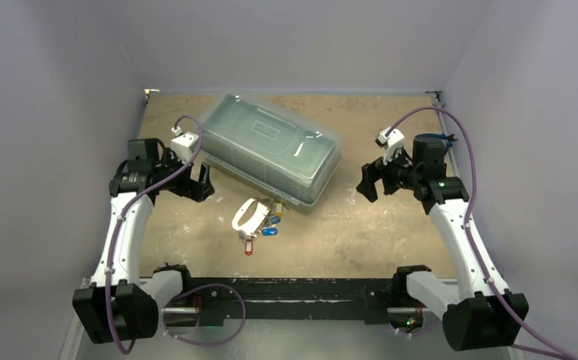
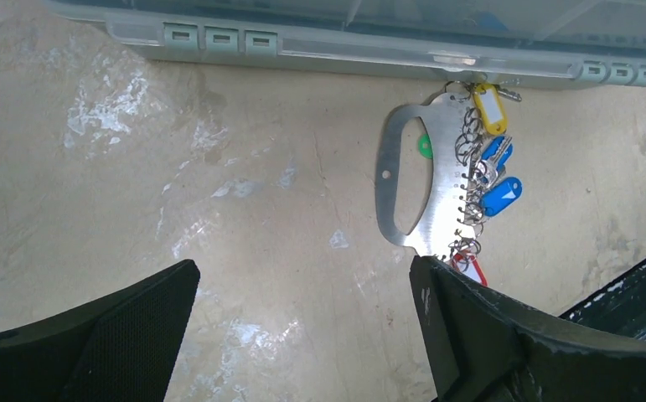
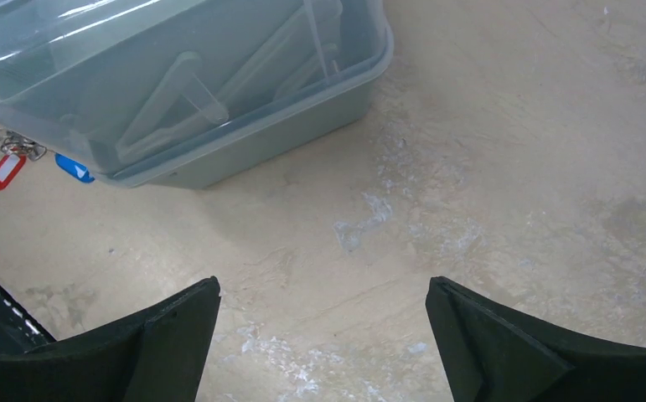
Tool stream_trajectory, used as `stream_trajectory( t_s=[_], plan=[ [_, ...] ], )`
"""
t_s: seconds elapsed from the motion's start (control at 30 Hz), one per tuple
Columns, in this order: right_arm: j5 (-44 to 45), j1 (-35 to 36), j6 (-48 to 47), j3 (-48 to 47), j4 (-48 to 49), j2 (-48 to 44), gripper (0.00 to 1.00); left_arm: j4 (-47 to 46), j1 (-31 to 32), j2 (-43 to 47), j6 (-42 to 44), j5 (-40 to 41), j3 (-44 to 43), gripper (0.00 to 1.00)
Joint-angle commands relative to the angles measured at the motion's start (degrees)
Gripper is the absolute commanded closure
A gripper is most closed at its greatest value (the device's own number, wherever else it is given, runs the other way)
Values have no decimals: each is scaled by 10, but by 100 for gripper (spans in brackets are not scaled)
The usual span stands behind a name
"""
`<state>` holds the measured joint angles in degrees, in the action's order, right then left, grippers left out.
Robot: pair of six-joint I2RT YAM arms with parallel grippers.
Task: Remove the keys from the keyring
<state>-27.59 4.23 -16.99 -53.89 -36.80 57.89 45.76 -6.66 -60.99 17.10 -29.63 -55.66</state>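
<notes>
The keyring (image 1: 239, 221) lies flat on the table in front of the plastic box; in the left wrist view it is a silvery flat loop (image 2: 447, 180) with small rings along one edge. The keys (image 2: 500, 196) hang off those rings with yellow, blue, red and green tags. The red tag (image 1: 249, 246) lies nearest the arms. My left gripper (image 1: 196, 184) hovers left of the bunch, open and empty (image 2: 304, 276). To the right of the box my right gripper (image 1: 368, 184) is also open and empty (image 3: 321, 289). A red tag (image 3: 5, 170) and a blue tag (image 3: 74, 167) peek past the box corner.
A clear lidded plastic box (image 1: 271, 146) sits diagonally at mid-table, its near long side (image 2: 344, 46) touching the key bunch. Grey walls enclose the table on three sides. A black rail (image 1: 308, 289) runs along the near edge between the arm bases.
</notes>
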Motion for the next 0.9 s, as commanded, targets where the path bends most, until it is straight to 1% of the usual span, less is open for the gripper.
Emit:
stream_trajectory(
  t_s=[0.0,0.07,0.13,0.17,0.27,0.33,0.4,0.47,0.6,0.73,0.87],
  plan=[
    [0,3,-13,5,5,10,1,-13,3,7,43,-20,8,1],
    [-4,3,-11,7,5,17,1,13,7,-7,80,-65,8,1],
    [-5,3,-6,12,10,20,1,48,26,-35,119,-105,10,1],
    [-6,3,-3,14,13,18,1,54,41,-41,130,-110,13,1],
    [-10,3,8,20,22,15,1,11,111,-32,98,-75,35,1],
    [-12,3,10,20,22,16,1,-2,175,-31,78,-54,34,1],
    [-24,3,16,21,25,17,1,-33,220,-32,54,-36,39,1],
    [-46,2,34,22,33,20,1,-86,252,-32,23,-29,45,1],
    [-62,2,46,26,44,26,1,-186,303,-51,-51,-53,60,1],
    [-59,2,49,22,44,22,1,-266,367,-100,-86,-24,66,1],
    [-71,2,56,15,39,17,1,-345,382,-176,-118,-7,46,1]
  ],
)
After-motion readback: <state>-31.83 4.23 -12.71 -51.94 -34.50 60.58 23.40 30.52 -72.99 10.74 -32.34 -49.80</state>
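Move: The keys on the keyring lie about 17 cm to the left hand's right, some 3 cm back and 13 cm below it. The keyring's metal plate sits 4 cm to the left of the keys and level with them, the red tag about 4 cm left of them and 8 cm nearer the base; the box's middle is 20 cm ahead of the keys and 2 cm to their right. From the right hand the keys lie some 29 cm left, 4 cm back and 15 cm below. The left hand sweeps some 19 cm to the right in front of the box towards the keys, first drawing back and sinking a few centimetres, then running nearly level and dipping again at the end, while it turns about 35 degrees clockwise with its fingers staying wide open. It ends above the keys without touching them, and the right hand, also open and well off to the right of them, sinks only about 2 cm and then edges slightly left. ##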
